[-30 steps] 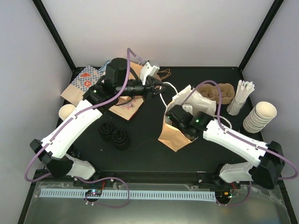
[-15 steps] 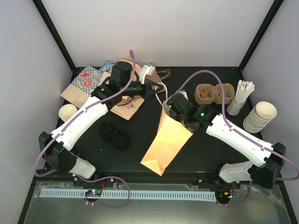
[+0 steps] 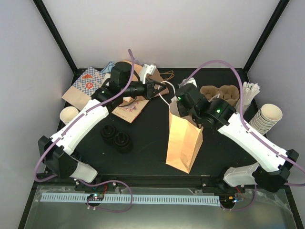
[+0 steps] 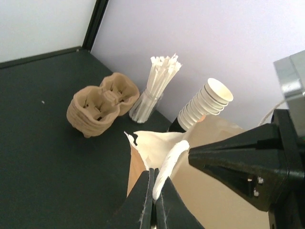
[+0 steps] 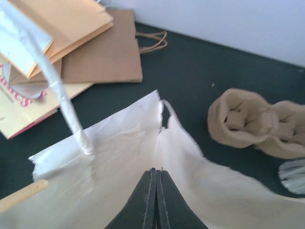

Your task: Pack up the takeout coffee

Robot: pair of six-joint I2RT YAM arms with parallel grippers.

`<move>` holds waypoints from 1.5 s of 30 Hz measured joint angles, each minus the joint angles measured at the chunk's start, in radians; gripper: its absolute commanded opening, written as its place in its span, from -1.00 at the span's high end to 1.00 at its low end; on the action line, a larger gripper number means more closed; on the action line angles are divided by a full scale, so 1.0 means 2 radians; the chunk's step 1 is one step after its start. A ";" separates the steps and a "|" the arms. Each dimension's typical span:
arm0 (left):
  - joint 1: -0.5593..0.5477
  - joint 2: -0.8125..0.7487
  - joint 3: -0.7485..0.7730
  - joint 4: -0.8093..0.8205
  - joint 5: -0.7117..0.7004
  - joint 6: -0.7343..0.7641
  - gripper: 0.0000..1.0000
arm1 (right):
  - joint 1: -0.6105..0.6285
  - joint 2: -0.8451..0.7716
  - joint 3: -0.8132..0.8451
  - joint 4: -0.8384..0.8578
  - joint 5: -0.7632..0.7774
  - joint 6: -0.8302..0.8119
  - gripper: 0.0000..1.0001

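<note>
A tan paper bag hangs upright mid-table, its mouth up between both arms. My left gripper is shut on the bag's white handle, pinched at the jaw tips. My right gripper is shut on nothing inside the bag's mouth, the torn top rim seen beyond the jaws. Of the takeout coffee I see only the brown pulp carrier, at the back right behind the bag, also in the wrist views.
A straw holder and a stack of lidless cream cups stand at the right edge. Black lids lie left of centre, with one cream cup at the far left. Flat paper bags are piled at the back left.
The bag went from crumpled by the right gripper, to stretched out flat, to hanging upright. My right gripper rose and moved back. The left gripper kept hold of the handle.
</note>
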 measured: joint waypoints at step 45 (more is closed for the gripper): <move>-0.012 -0.109 -0.164 0.071 0.012 -0.056 0.97 | -0.003 -0.106 0.020 0.021 -0.050 -0.054 0.16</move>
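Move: The right hand's shut fingertips are at the mouth of the tan paper bag, whose middle lies about 11 cm back and 13 cm below, nearly in line sideways. From that hand the cup carrier is some 12 cm ahead and 18 cm right, the brown flat bag about 21 cm ahead and 11 cm left. The left hand already holds the bag's white handle; from it the bag's middle is roughly 15 cm back, 9 cm right and 18 cm down. Keeping its pinch on the white handle, the left hand jerks the bag down about 9 cm after a small lift, then rises again about 5 cm while drawing back 5 cm. The right fingers come clear of the bag mouth as that hand climbs some 8 cm in two stages, easing back and slightly right; it tips up a little and its fingers part, widest in the late rise. ##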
